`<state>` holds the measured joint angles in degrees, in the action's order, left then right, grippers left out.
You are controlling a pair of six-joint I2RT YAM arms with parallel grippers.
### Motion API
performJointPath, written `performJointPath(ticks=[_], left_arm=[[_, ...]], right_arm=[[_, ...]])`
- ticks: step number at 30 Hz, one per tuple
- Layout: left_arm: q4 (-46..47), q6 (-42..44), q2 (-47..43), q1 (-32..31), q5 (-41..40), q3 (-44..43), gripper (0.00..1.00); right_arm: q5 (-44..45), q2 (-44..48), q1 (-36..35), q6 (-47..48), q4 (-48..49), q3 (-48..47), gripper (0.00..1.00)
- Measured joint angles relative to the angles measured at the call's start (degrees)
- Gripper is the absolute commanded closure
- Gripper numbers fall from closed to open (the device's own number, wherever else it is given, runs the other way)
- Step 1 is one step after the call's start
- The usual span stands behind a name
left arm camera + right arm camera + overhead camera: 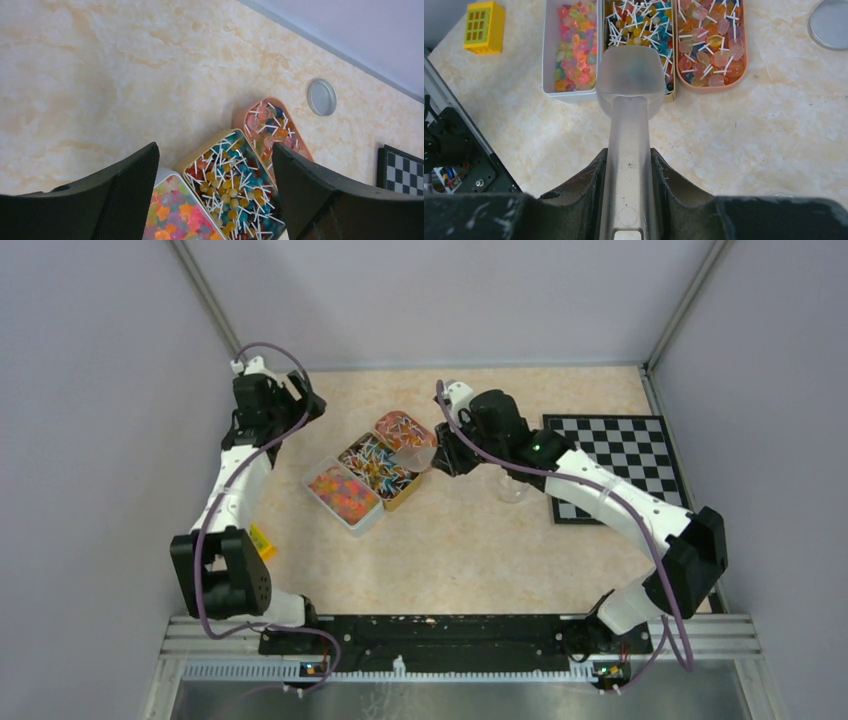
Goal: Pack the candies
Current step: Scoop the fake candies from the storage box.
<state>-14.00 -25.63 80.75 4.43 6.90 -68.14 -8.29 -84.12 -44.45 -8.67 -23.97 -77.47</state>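
The candies (343, 490) (574, 45) (175, 215) are small mixed pink, orange and yellow sweets that fill a white tin (548, 60), the leftmost of three tins. My right gripper (629, 155) (445, 455) is shut on the handle of a translucent scoop (630, 75) (420, 457). The scoop's bowl looks empty and hangs over the near end of the middle tin. My left gripper (215, 150) (303, 400) is open with nothing between its fingers, raised behind and to the left of the tins.
A gold tin (670, 96) (200, 152) of small lollipops and a pink tin (711, 84) (245, 112) of larger ones lie beside the white one. A clear jar (512, 485), its round lid (321, 97) (830, 22), a chessboard (610, 465) and a yellow block (484, 26) lie around them.
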Motion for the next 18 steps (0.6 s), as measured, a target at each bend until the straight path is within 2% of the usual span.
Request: performJointPath(ticks=[5,10,18], left_arm=[[4.9,-1.0,8.3,4.3,9.0,-0.2,0.27],[4.8,0.6,18.5,4.9,15.8,-3.0,0.41],[2.9,4.6,28.8,5.1,20.8,-11.0,0.50]], right_arm=[[1.8,-3.9,-1.6,2.5,-2.9,-3.4,1.00],[5.1,-8.0,-5.8,6.2,-6.3,-8.1,1.00],[10.8,-16.9,-9.4,9.6,-14.5,-18.7,1.00]])
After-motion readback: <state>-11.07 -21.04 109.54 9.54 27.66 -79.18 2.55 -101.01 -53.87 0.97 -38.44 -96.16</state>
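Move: The gold lollipop box, middle of the three, lies about 11 cm ahead and 13 cm left of the right hand, which holds the clear scoop some 20 cm above it. From that hand the pink box is 20 cm ahead and 7 left, the star-candy box 6 ahead and 21 left, the clear tub 10 ahead and 16 right. From the left hand the gold box is about 20 cm right, 3 back and 20 below. Keep the scoop gripped in the right hand and carry it about 5 cm left, sinking more gently, while tipping its bowl down some 20 degrees over the near right end of the gold lollipop box. Meanwhile drop the empty left hand about 12 cm and reach half as far forward towards the gold box's far left corner, turning clockwise, tipping down and narrowing the fingers to about half open. ##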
